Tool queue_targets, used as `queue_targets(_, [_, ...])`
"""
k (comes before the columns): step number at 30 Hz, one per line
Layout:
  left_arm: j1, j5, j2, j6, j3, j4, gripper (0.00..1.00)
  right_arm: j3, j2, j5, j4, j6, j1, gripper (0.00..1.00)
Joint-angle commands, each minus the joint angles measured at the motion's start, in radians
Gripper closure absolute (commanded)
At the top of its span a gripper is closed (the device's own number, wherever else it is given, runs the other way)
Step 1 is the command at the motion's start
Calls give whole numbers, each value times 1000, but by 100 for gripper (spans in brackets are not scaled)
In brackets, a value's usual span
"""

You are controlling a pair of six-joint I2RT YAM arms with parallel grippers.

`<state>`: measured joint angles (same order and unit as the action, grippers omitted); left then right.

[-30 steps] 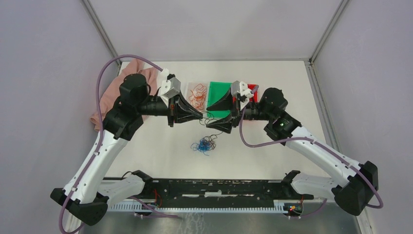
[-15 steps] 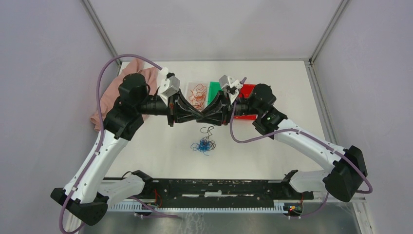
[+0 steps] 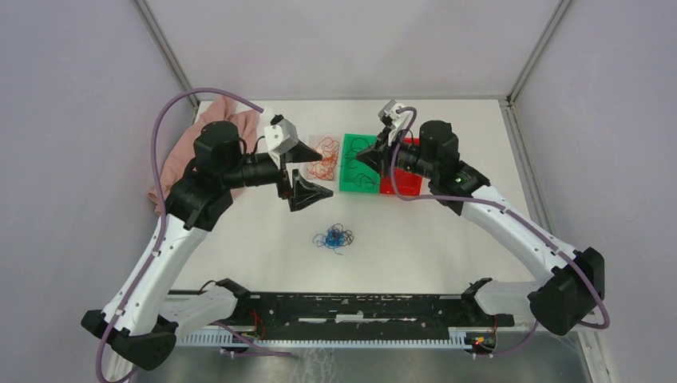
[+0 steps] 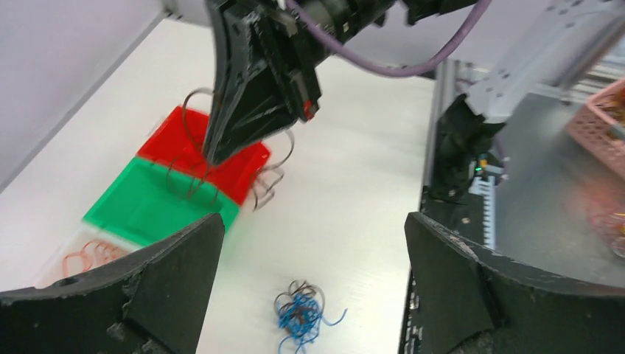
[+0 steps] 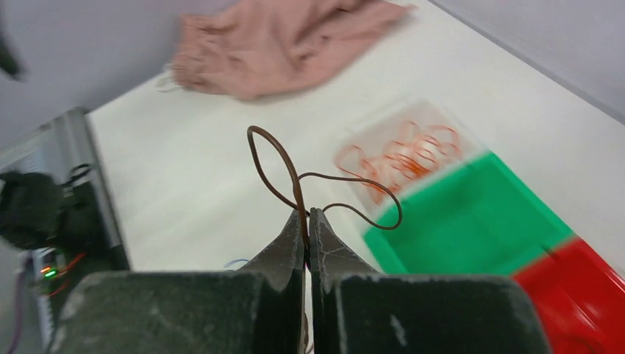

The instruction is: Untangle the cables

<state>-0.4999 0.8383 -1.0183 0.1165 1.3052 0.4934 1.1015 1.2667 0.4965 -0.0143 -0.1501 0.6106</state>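
Observation:
A small tangle of blue and dark cables [image 3: 333, 238] [image 4: 304, 313] lies on the white table. My right gripper [image 3: 357, 157] [image 5: 306, 215] is shut on a single dark brown cable [image 5: 293, 175] [image 4: 267, 175], whose loops hang over the green tray [image 3: 346, 177]. My left gripper [image 3: 307, 171] [image 4: 313, 221] stands wide open and holds nothing, a little left of and behind the tangle. Several orange-red cables [image 3: 322, 154] [image 5: 404, 153] lie in a clear tray.
A red tray [image 3: 405, 182] [image 5: 582, 287] adjoins the green tray [image 5: 472, 221] on its right. A pink cloth [image 3: 177, 163] [image 5: 280, 40] lies at the table's far left. Grey walls enclose the table, and the black base rail [image 3: 359, 307] runs along the near edge.
The two grippers met above the tangle. The left one then opened and let go, and the right one shut on the brown cable and carried it back over the green tray.

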Motion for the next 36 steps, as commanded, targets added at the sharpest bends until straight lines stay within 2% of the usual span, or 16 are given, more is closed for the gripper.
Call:
queue_targets(1, [-3,-212,15,115,31,38,1,64,6,-353,132,117,-42,99])
queue_targets(5, [-3,-300,21,152,27,55,1,69,70,-558,127,131,-80,99])
queue_targets(11, [-2,-230,37,129,17,56,1,96,227,-815,90,103,-119,99])
queue_targets(18, [-3,-230,36,140,38,87,1,104,399,-927,-20,103,-135,99])
queue_targets(25, [-2,-236,46,166,44,101,0,111,467,-910,1,77,-143,98])
queue_targets(28, [-3,-236,46,172,50,103,1,147,487,-940,74,23,-152,85])
queue_targets(32, [-3,-234,46,189,54,104,1,148,460,-862,116,-17,-169,53])
queue_targets(33, [-2,-233,46,191,55,104,0,145,449,-851,116,-24,-171,48])
queue_targets(36, [-2,-231,43,195,55,102,1,146,420,-816,133,-43,-181,44])
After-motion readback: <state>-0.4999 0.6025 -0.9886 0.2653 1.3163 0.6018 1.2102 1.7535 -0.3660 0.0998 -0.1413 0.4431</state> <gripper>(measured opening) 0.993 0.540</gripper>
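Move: The right gripper, shut on the untangled black cable, has the red bin it is bound for about 17 cm ahead, 16 cm to its right and 28 cm below. At that same depth, the green bin lies some 17 cm ahead and 2 cm right, the white bin 19 cm ahead and 10 cm left. The blue-and-black tangle is roughly 8 cm back, 6 cm left, 30 cm down. From the empty left gripper the red bin is about 25 cm ahead, 26 cm right, 36 cm below. Carry the black cable with the right gripper forward, down and to the right, each some 15 to 20 cm, until it is over the red bin, swinging the fingers about 55 degrees clockwise and tipping them down on the way; only then open about halfway and let go. Ease the already open left gripper a few centimetres forward and left, turning slightly counter-clockwise. ##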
